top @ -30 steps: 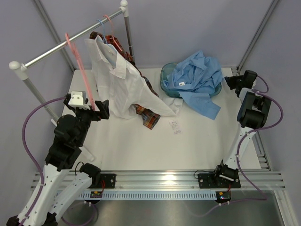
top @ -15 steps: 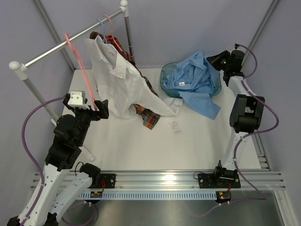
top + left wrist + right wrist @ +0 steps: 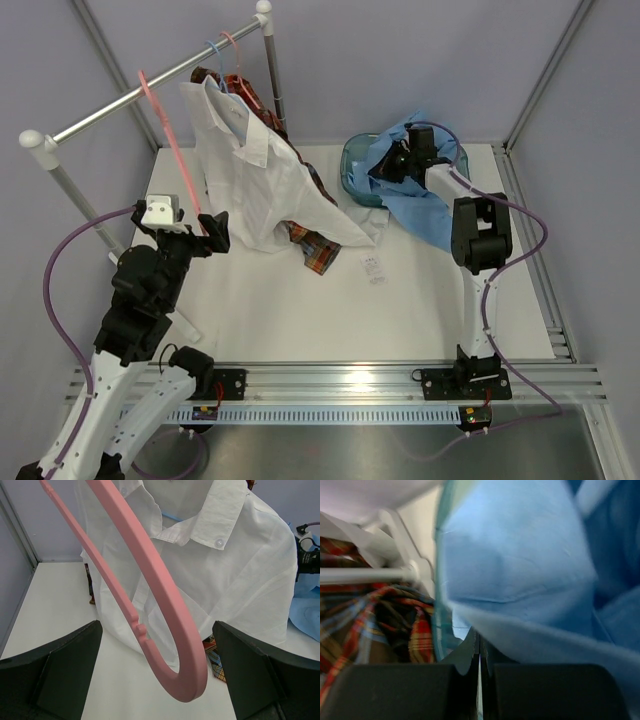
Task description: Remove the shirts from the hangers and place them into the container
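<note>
A bare pink hanger [image 3: 172, 150] hangs from the rail, its lower end [image 3: 170, 630] between the fingers of my left gripper [image 3: 205, 228], which is open and not touching it. Beside it, the white shirt [image 3: 262, 185] hangs on a hanger, and the plaid shirt [image 3: 316, 256] trails behind it onto the table. The light blue shirt [image 3: 425, 195] lies heaped in the teal container [image 3: 352, 178], spilling over its near side. My right gripper [image 3: 392, 160] is shut, low over that shirt at the container's middle. In the right wrist view its closed fingertips [image 3: 480, 650] hold nothing.
The silver rail [image 3: 110, 112] crosses the back left on two posts and carries a light blue hook [image 3: 212, 48] and a pink hook [image 3: 232, 42]. A small white tag [image 3: 371, 265] lies on the table. The container's rim [image 3: 439, 580] is close ahead of the right fingers.
My right arm has swung from the far right edge leftward over the container and the blue shirt, staying shut. The left arm has barely moved, and the pink hanger has turned slightly.
</note>
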Motion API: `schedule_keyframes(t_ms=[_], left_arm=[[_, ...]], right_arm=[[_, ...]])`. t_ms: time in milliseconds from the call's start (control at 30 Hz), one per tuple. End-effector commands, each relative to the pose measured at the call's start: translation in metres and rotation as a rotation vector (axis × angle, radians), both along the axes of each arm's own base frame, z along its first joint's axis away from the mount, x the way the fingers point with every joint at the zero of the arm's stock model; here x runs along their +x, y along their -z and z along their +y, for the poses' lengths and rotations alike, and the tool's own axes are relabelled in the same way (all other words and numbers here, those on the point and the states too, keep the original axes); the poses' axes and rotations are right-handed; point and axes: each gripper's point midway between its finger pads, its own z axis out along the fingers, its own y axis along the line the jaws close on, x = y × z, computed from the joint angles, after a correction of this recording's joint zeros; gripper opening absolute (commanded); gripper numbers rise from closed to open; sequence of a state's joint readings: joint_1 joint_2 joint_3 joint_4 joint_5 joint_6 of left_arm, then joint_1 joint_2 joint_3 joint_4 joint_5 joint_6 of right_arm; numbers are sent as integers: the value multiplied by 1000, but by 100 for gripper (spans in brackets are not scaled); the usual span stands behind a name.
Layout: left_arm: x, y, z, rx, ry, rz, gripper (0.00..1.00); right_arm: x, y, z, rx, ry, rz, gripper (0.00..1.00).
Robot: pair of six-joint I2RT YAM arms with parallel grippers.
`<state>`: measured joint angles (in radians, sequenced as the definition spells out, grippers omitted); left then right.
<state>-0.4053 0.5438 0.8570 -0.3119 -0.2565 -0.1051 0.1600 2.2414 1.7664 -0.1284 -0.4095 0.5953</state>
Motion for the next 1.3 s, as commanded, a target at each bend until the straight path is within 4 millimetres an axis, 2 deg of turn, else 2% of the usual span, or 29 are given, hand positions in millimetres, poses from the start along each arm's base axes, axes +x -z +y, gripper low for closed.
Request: schedule_keyframes(t_ms=[0,100,167,233,267,300,367,400,433,467,500,600,700,733,833,933,967,1000,1033,1067,1100,1133,1167,1233,1267], left_arm=[[-1,-15,-3,-31,17,-57,99],[-1,-14,-3,-30,17,-56,99],[-1,-14,-2,-30,16,-54,99],[0,-14,-3,-30,17,-54,99],[0,-14,-3,-29,19,-53,99],[0,-12,-3,-27,17,-49,99],[0,-12,-3,-28,17,-50,99],[0,-13,-3,-28,17,-52,99],[1,-12,-3,-27,17,-49,99],[1,-12,-3,-28,16,-50,99],[1,-12,-3,-28,16,-50,99],[1,-12,-3,-27,16,-49,99],[2,-11,-4,-27,20,-46,99],[2,-12,-4,-28,19,-47,99],[3,-11,-4,-26,17,-43,99],[4,-9,-4,-22,17,-38,99],[3,-9,-4,-22,19,-38,99],[4,-9,-4,-22,19,-36,99],[4,-9,-4,-22,19,-36,99],[4,-9,-4,-22,19,-36,99],[4,-9,-4,-22,19,-36,99],[5,-7,-5,-20,19,-32,99],[5,-7,-4,-20,16,-32,99],[5,-7,-5,-19,19,-29,99],[6,-6,-6,-20,22,-27,99]], right_arm=[[-7,21,9,-44,-30,79,0],[-14,32,18,-96,-52,104,0],[-16,31,20,-110,-62,100,1],[-14,18,17,-131,-71,68,10],[-12,16,14,-156,-66,59,23],[-10,-11,11,-183,-74,7,30],[-6,-36,5,-223,-71,-49,42],[-3,-56,-1,-264,-62,-98,53],[0,-78,-5,-281,-51,-137,59],[3,-90,-12,-315,-25,-165,64],[5,-117,-19,-344,-13,-217,72],[14,-153,-44,-387,71,-286,76],[30,-184,-89,-398,225,-336,84],[35,-185,-112,-403,274,-331,88],[47,-185,-147,-385,349,-333,91],[61,-174,-161,-387,360,-347,93],[66,-161,-161,-398,350,-339,93],[72,-157,-162,-400,351,-352,93],[76,-153,-179,-405,373,-351,94],[82,-134,-183,-415,371,-329,94],[87,-132,-186,-419,378,-339,94],[91,-128,-188,-422,380,-341,94],[97,-110,-190,-429,375,-321,94],[104,-105,-188,-432,361,-335,94],[107,-91,-185,-435,334,-326,94]])
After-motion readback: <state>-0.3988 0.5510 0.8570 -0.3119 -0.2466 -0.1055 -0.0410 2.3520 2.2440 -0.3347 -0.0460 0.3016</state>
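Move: The blue shirt's heap, which my closed right fingers are in among, has its middle about 11 cm to my right, 1 cm back and 3 cm lower; its rear-right fold is some 11 cm ahead and 16 cm right. The container's middle is level ahead, 8 cm right, 5 cm below. The white shirt's sleeve end lies 8 cm back and 3 cm left, 9 cm down. For my left hand the blue shirt is about 32 cm ahead, 56 cm right and 27 cm below. With my right fingers shut I push about 5 cm down and slightly back into the blue shirt at the container's left side, then open them wide while lifting clear. I swing up and some 20 cm right over the container, reach forward, and sink about 10 cm towards the shirt's rear-right fold, rolling my hand's left side down and turning clockwise, each some 20 degrees. ##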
